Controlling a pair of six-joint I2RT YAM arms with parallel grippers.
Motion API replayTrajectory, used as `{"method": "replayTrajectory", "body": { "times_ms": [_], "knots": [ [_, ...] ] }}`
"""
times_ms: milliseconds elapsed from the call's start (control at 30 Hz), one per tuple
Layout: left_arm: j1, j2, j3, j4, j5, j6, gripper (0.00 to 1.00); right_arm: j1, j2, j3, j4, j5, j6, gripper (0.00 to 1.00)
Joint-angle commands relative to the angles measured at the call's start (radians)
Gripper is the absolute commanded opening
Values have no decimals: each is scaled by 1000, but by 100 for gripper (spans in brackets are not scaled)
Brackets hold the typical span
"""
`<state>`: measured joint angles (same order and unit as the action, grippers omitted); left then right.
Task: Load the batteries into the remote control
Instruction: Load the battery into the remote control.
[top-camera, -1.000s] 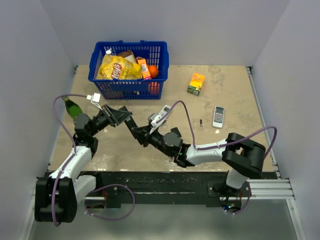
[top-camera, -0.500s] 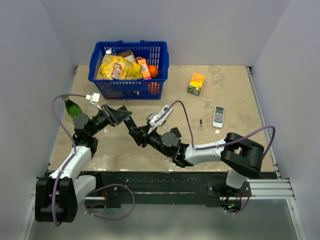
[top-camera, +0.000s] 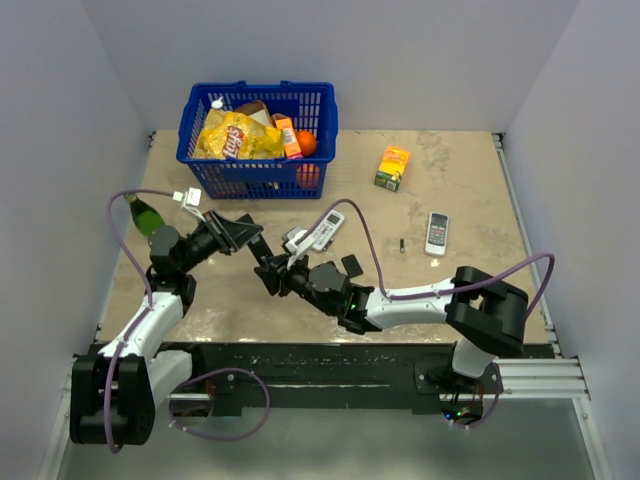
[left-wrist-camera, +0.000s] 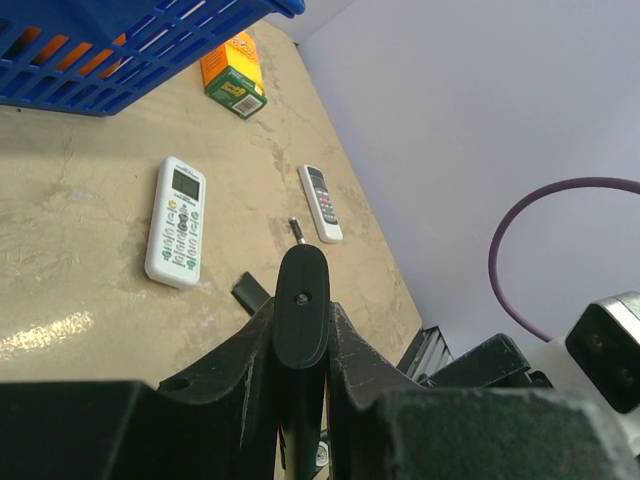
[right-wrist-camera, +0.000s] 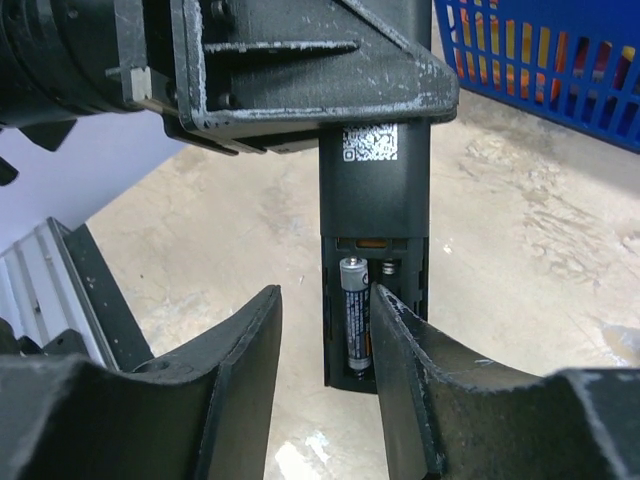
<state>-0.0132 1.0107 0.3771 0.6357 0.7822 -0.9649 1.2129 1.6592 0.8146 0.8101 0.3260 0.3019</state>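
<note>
The slim black remote control (right-wrist-camera: 375, 195) hangs upright with my left gripper (left-wrist-camera: 302, 322) shut on its upper part. Its back compartment is uncovered. One battery (right-wrist-camera: 355, 312) lies in the left slot, and a bare spring shows in the right slot. My right gripper (right-wrist-camera: 325, 345) is open just below, its jaws apart, and its right finger (right-wrist-camera: 400, 350) overlaps the compartment's edge. A second battery (top-camera: 401, 244) lies loose on the table. In the top view both grippers meet left of centre, around the remote control (top-camera: 262, 256).
A white remote with a screen (top-camera: 326, 229) and a black cover piece (left-wrist-camera: 250, 293) lie near the grippers. A white remote with grey buttons (top-camera: 437, 233) is at the right, with a juice box (top-camera: 392, 167) behind it. A blue basket (top-camera: 260, 178) of groceries stands at the back. A green bottle (top-camera: 147, 213) lies at the far left.
My right arm has shifted only slightly beside the left gripper and the remote control. The left arm has stayed still.
</note>
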Motion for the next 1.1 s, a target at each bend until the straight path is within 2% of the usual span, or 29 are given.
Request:
{"method": "replayTrajectory", "body": {
  "times_ms": [0,433,767,1067],
  "knots": [
    [-7,-37,43,78,15,-46,0,7,-9,26,-219,41,22,45],
    [-7,-24,49,21,-3,-29,0,8,-65,86,-373,54,28,52],
    [-5,-18,51,24,8,-29,0,7,-145,144,-488,71,17,62],
    [-5,-15,45,59,25,-44,0,-15,-208,219,-592,71,2,65]
  ]
}}
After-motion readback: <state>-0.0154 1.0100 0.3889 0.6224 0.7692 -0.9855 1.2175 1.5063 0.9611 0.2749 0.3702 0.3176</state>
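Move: Just ahead of the right fingertips, about 2 cm forward and 1 cm left at nearly their height, lies the battery in the bay of the black remote control that the left gripper holds. The white remote lies on the table about 10 cm ahead of the right hand and 12 cm right, and the battery cover about 18 cm right and 1 cm ahead, both some 17 cm down. From the left hand the battery is about 6 cm back, 4 cm right and slightly lower. Backing off from the freshly placed battery, the right hand first sinks some 1.5 cm, then climbs about 3 cm while drawing off to the right, away from the bay. Its fingers, already apart, open clearly wider, and they tip downward by roughly 13 degrees. The left gripper stays put and keeps its hold on the black remote control. ##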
